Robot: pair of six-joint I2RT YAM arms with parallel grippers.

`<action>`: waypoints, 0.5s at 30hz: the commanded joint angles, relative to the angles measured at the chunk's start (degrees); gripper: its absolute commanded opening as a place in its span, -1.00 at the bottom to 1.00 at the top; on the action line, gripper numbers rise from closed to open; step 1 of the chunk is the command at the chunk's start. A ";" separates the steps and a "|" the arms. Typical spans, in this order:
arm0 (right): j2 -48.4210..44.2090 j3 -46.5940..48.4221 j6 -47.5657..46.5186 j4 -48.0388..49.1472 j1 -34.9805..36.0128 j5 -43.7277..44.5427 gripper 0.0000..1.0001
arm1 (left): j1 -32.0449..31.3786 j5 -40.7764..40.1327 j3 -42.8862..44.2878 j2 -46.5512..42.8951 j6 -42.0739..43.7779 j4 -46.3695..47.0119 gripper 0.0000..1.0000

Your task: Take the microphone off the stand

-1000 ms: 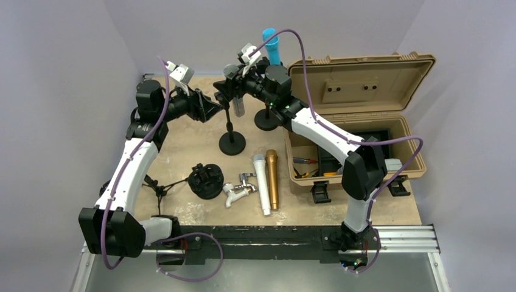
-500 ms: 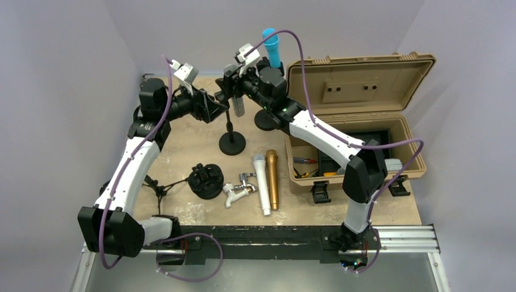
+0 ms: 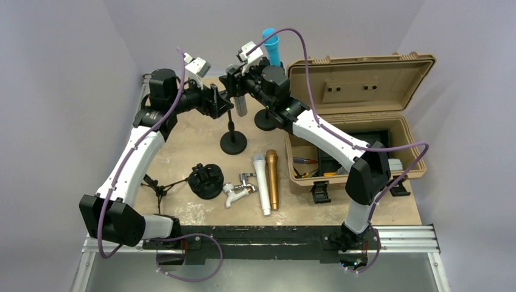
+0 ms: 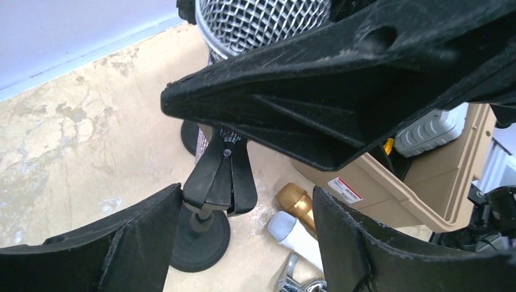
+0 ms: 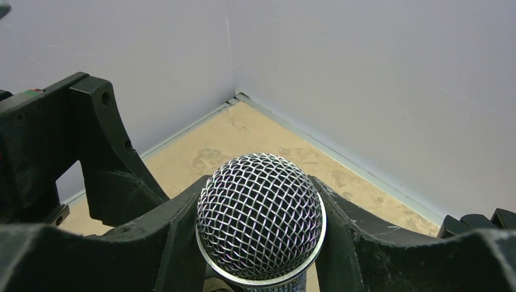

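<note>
The microphone [image 3: 241, 103], with a silver mesh head [image 5: 260, 219], is upright at the top of the black stand [image 3: 232, 143]. My right gripper [image 3: 236, 78] is shut on it just under the head, one finger on each side. In the left wrist view the head [image 4: 261, 21] shows above the stand's clip [image 4: 220, 176]; a right finger hides the body, so I cannot tell whether it sits in the clip. My left gripper [image 3: 223, 107] is open, and its fingers straddle the clip and stem above the round base [image 4: 201, 243].
A second stand [image 3: 266, 120] with a blue microphone [image 3: 271, 46] stands behind. A white microphone [image 3: 262, 182] and a gold one [image 3: 271, 177] lie near the front, beside a metal fitting [image 3: 238, 187] and a black round part [image 3: 205, 180]. An open tan case [image 3: 359, 115] fills the right.
My left arm has moved slightly right, and its gripper has opened wider around the stand's clip. My right gripper has just closed on the microphone, almost in place.
</note>
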 commanded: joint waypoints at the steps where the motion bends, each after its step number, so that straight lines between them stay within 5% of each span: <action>1: -1.58 2.14 -0.82 1.86 0.14 -0.35 -0.18 | -2.76 -2.16 5.53 1.66 5.09 -3.84 0.50; 6: -1.53 2.43 -2.82 1.35 0.15 -0.87 -0.55 | -2.83 -3.17 3.46 2.77 5.63 -2.43 0.35; 15: -1.66 1.82 -3.26 2.02 0.50 -1.10 -0.70 | -2.84 -7.62 1.56 0.97 5.67 -0.80 -0.23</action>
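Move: The stand's clip, with the microphone still in it, sits just off the left fingertips: about 2 cm ahead, level sideways and 1 cm lower. The microphone's middle is some 5 cm ahead and 4 cm right of the left hand, near its height, and the stand base is about 2 cm ahead, 1 cm right and 28 cm below. From the right hand, already gripping the microphone under its head, the clip lies about 2 cm back, 3 cm left and 5 cm down. The clip's near end is taken between the left fingers: the open left hand eases forward and down about 2 cm in all, first drifting slightly right and then back left, rolling some 5 degrees so its left side rises, while its fingers close from wide to about half open against the clip's two sides. The right hand stays in place and keeps its grip on the microphone. ##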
